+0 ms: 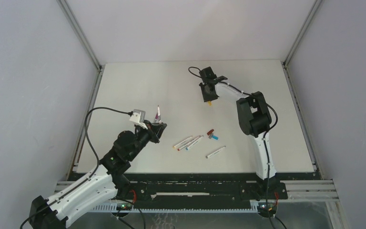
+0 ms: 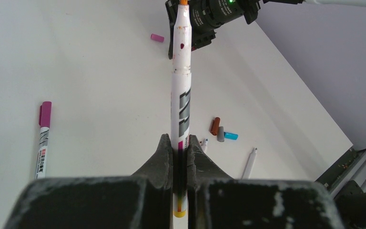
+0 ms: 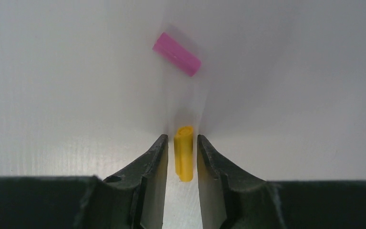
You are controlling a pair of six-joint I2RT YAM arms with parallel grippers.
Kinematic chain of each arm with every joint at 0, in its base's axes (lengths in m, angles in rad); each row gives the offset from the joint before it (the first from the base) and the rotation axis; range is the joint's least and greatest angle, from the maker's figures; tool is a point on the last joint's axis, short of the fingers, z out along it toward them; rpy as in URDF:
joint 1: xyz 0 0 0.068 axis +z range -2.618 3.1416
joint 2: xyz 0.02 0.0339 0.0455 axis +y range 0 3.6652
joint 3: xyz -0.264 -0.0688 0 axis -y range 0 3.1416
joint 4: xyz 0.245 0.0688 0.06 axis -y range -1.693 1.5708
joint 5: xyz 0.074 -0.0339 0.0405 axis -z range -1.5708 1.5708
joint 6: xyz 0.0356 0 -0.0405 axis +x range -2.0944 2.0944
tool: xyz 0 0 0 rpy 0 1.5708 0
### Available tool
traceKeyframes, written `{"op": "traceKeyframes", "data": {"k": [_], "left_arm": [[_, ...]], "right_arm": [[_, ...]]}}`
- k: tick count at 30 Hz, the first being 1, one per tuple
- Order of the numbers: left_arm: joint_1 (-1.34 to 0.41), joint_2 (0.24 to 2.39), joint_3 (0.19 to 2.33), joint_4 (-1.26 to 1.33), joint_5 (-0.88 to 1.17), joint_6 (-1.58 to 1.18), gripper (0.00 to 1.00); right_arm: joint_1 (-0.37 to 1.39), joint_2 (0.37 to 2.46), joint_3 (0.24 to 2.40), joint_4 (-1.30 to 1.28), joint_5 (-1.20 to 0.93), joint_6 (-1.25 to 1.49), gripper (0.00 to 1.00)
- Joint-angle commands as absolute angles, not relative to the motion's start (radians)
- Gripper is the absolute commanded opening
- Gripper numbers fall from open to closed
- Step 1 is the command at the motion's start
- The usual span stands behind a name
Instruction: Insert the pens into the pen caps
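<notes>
My left gripper (image 2: pixel 177 140) is shut on a white pen (image 2: pixel 181 95) that stands upright with its orange tip up; the top view shows this gripper (image 1: pixel 158 125) left of centre. My right gripper (image 3: pixel 181 139) is down on the table at the back (image 1: pixel 208 98). Its jaws straddle a yellow cap (image 3: pixel 185 152) with narrow gaps on both sides, so it is open. A pink cap (image 3: pixel 177 54) lies just beyond it. Four loose pens (image 1: pixel 183 142) (image 1: pixel 194 142) (image 1: pixel 215 151) lie near the middle. Dark red (image 2: pixel 215 126), grey (image 2: pixel 220 134) and blue (image 2: pixel 231 136) caps sit together beside them.
A pen wearing a magenta cap (image 2: pixel 43 138) lies on the table left of my left gripper. The white table (image 1: pixel 138 86) is bounded by metal rails and grey walls. The right arm's black elbow (image 1: pixel 253 114) stands over the table's right half.
</notes>
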State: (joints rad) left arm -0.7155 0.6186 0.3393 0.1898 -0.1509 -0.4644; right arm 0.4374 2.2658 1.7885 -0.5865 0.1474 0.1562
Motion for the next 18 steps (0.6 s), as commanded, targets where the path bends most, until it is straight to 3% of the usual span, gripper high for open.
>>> {"op": "traceKeyframes", "data": {"k": [1, 6, 11, 18], "left_arm": [[-0.709, 0.619, 0.342, 0.221, -0.147, -0.484, 0.0], [-0.709, 0.618, 0.346, 0.22, -0.142, -0.488, 0.0], [-0.709, 0.622, 0.352, 0.235, -0.117, -0.51, 0.0], [-0.71, 0.684, 0.365, 0.333, 0.0, -0.573, 0.0]], "right_arm": [[0.417, 2.294, 1.863, -0.612, 0.14, 0.144, 0.26], [0.414, 2.303, 1.872, -0.646, 0.141, 0.152, 0.2], [0.407, 2.267, 1.836, -0.65, 0.138, 0.16, 0.0], [0.388, 2.057, 1.672, -0.576, -0.027, 0.202, 0.0]]}}
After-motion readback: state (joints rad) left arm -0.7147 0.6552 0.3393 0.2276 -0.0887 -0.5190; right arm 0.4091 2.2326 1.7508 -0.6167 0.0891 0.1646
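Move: The yellow cap lies almost between my right fingertips, about 1 cm ahead of my right hand and 1 cm below it. The magenta cap sits some 5 cm beyond the yellow one and 2 cm to its left; the brown cap lies about 14 cm back from my right hand, straight behind it. From my left hand, which holds the pen, the yellow cap is about 25 cm ahead, 19 cm to the right and 19 cm down. My right hand slides barely 1 cm forward along the yellow cap while its fingers close from about a quarter open and pinch the cap's sides; then I start drawing it back towards my base, nearly 2 cm and still low. My left hand keeps its grip on the upright pen and eases about 1 cm to the right. ##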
